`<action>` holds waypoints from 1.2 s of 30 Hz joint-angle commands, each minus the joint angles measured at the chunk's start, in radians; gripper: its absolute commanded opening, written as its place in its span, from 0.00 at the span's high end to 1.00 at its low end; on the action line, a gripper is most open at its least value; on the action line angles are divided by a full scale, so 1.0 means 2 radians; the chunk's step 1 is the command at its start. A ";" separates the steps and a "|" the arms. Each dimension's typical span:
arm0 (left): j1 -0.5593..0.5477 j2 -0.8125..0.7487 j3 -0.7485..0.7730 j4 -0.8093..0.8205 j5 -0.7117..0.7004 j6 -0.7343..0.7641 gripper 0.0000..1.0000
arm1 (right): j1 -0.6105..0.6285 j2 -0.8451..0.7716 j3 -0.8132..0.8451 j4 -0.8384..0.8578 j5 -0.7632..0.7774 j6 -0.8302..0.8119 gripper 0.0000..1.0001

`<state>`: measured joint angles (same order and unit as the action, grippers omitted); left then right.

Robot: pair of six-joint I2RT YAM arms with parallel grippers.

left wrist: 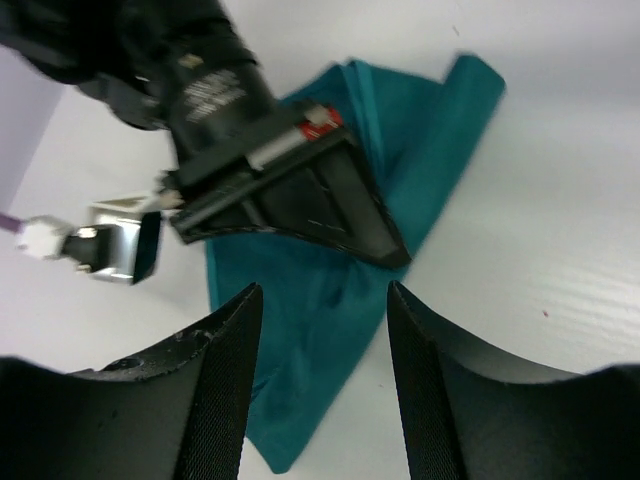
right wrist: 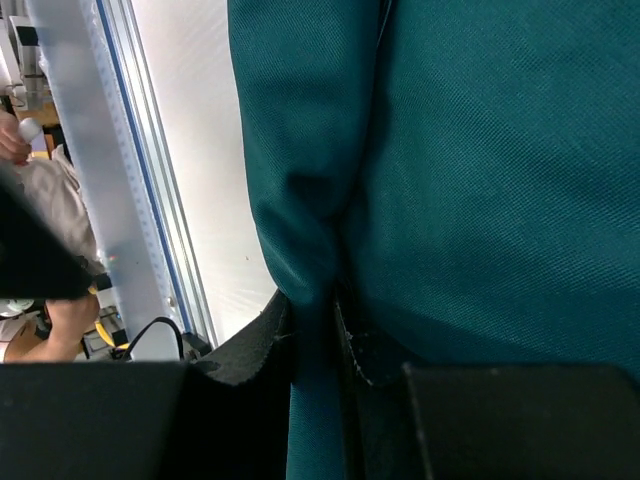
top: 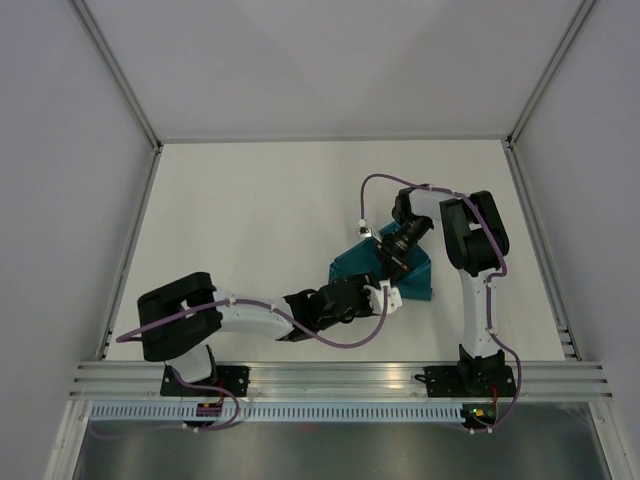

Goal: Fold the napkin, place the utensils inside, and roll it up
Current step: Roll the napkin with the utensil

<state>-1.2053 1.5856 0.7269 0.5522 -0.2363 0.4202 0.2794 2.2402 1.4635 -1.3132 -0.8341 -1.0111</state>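
The teal napkin [top: 350, 263] lies bunched up at the table's centre right. My right gripper [top: 392, 258] comes down on it from behind and is shut on a fold of the cloth. In the right wrist view that pinched fold [right wrist: 315, 250] runs between the fingers [right wrist: 255, 345], and the napkin [right wrist: 480, 150] fills the middle and right of the frame. My left gripper [left wrist: 323, 288] is open over the napkin's near corner [left wrist: 300, 400], holding nothing. The right gripper [left wrist: 300, 195] shows just beyond it. The utensils are out of view.
An aluminium rail [top: 340, 378] with both arm bases runs along the near edge. White walls close off the left, back and right sides. A purple cable [top: 340, 340] loops beside the left wrist. The rail [right wrist: 90, 200] also shows in the right wrist view.
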 commanded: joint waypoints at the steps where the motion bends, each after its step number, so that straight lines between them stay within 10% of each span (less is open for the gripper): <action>1: -0.026 0.048 0.009 0.029 -0.026 0.084 0.41 | 0.000 0.031 -0.002 0.063 0.080 -0.044 0.80; 22: -0.026 0.173 0.015 0.086 -0.038 0.121 0.37 | -0.002 0.035 0.002 0.055 0.080 -0.046 0.80; 36: -0.010 0.200 0.069 -0.057 0.018 0.080 0.64 | -0.002 0.036 0.003 0.056 0.081 -0.044 0.80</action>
<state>-1.2350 1.9388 0.8314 0.6109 -0.2752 0.6430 0.2775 2.2604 1.4693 -1.3590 -0.8215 -1.0256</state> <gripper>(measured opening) 0.382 0.245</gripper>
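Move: The near, rolled edge of the napkin, pinched in my right hand, runs below my left hand: the stretch I go for is about 10 cm down, 2 cm to the right and 1 cm ahead, and some 3 cm left of my right hand, level with it. The right gripper's tips lie about 5 cm right, 2 cm ahead and 10 cm below my left hand. The napkin's flat part spreads some 7 cm ahead, 3 cm right and 11 cm below my left hand. My left hand drops nearly 10 cm to the napkin's rolled edge, most of it early on, swinging about 3 cm back and then forward again while its fingers tip some 15 degrees further down. Once low, just left of the right gripper, it closes its open fingers from both sides around the roll. My right hand keeps its pinch and holds the roll in place. ##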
